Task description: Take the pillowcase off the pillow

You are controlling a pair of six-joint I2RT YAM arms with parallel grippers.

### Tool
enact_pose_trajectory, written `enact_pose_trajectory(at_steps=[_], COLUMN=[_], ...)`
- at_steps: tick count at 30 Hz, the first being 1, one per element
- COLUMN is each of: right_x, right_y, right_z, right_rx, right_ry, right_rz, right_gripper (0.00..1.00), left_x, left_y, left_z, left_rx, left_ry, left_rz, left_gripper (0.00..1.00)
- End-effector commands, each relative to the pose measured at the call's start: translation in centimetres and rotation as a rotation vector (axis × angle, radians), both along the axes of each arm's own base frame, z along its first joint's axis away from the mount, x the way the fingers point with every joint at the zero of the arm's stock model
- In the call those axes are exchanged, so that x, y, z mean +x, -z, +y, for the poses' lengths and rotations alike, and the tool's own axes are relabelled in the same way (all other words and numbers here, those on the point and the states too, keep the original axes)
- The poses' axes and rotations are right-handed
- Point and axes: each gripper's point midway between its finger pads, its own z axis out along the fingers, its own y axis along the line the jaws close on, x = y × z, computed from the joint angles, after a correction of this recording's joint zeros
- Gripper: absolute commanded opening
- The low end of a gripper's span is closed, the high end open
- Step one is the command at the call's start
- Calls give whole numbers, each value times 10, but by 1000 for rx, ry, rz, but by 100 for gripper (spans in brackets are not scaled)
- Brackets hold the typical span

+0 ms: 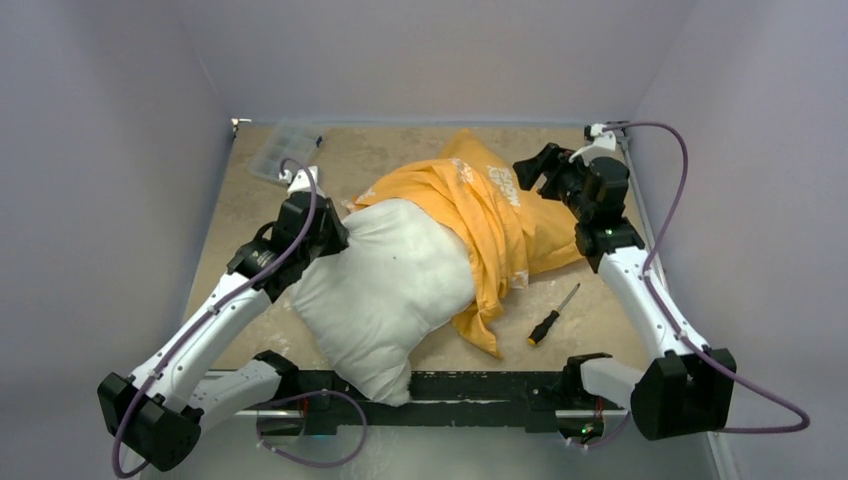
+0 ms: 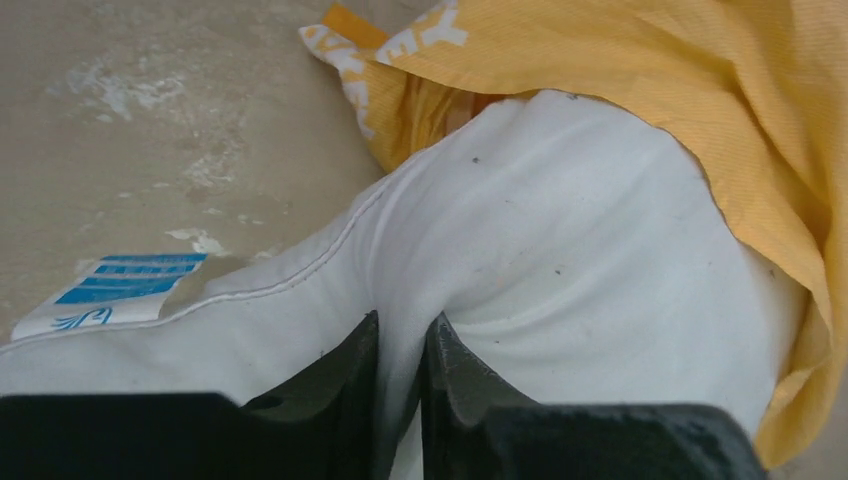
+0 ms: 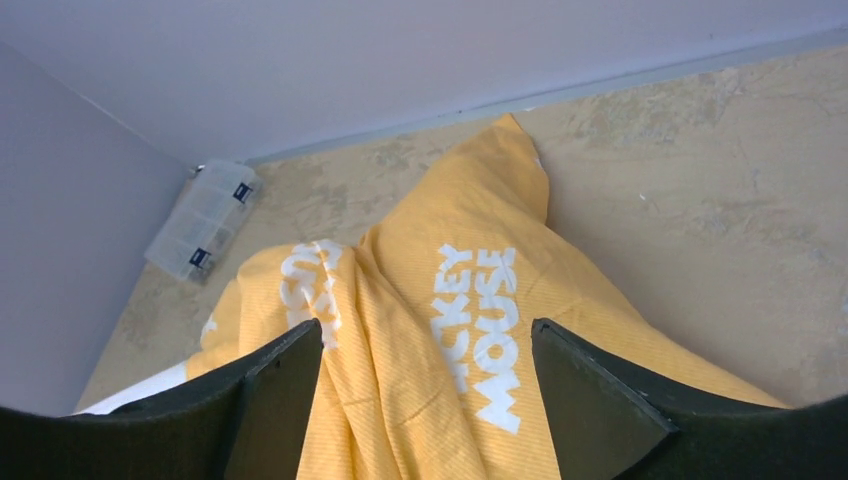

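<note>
The white pillow (image 1: pixel 390 285) lies across the middle of the table, its near two thirds bare. The orange-yellow pillowcase (image 1: pixel 490 215) still covers its far right end and hangs rumpled over the right side, white lettering up. My left gripper (image 1: pixel 335 225) sits at the pillow's left edge. In the left wrist view it (image 2: pixel 402 320) is shut on a pinched fold of the pillow (image 2: pixel 560 220), with the pillowcase (image 2: pixel 700 80) beyond. My right gripper (image 1: pixel 530 170) hovers at the far right, open (image 3: pixel 427 335), jaws wide apart over the pillowcase (image 3: pixel 470 290) and holding nothing.
A screwdriver (image 1: pixel 552 316) with a black and yellow handle lies on the table right of the pillow. A clear plastic box (image 1: pixel 282 150) stands in the far left corner. A blue and white tag sticks out of the pillow's seam. Grey walls enclose three sides.
</note>
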Motion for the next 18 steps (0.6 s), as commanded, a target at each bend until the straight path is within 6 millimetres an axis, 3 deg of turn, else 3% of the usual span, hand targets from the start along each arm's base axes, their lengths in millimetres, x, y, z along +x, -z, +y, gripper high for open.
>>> enact_pose_trajectory(at_steps=[1,5,8,11,13,18], right_x=[-21,-36,-46,-56,-61,-66], right_y=[8,24,34,36,38,48], right_z=[4,4,10,16,16,10], right_rx=[53,74,104,150,171,187], right_ry=[-19,-22,-55,-81,-76,-28], right_rz=[3,32,47,47,51,87], right_gripper=[83,94,97,99,99,99], left_x=[28,28,18,0,-15,-49], left_y=[-35,-31,-36,-35,-28,-17], left_z=[25,12,-14,-44,-70,-125], left_rx=[94,127,134,184,192,227], left_ry=[-140,-63,29,101,181,307], left_rz=[-100,-57,-62,-57,-36,-37], left_gripper=[25,46,62,67,76,81])
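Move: The left hand holds the white pillow's left edge; the pillow's middle is about 6 cm right, 5 cm back and 12 cm below. The pillowcase's middle lies some 25 cm to that hand's right and 9 cm ahead. From the empty right hand the pillowcase is roughly 6 cm left, 4 cm back and 22 cm down, with the screwdriver about 9 cm right and 22 cm back. Left hand releases the pillow, swings about 10 cm right over it; right opens wider, backing and sinking 6 cm. ##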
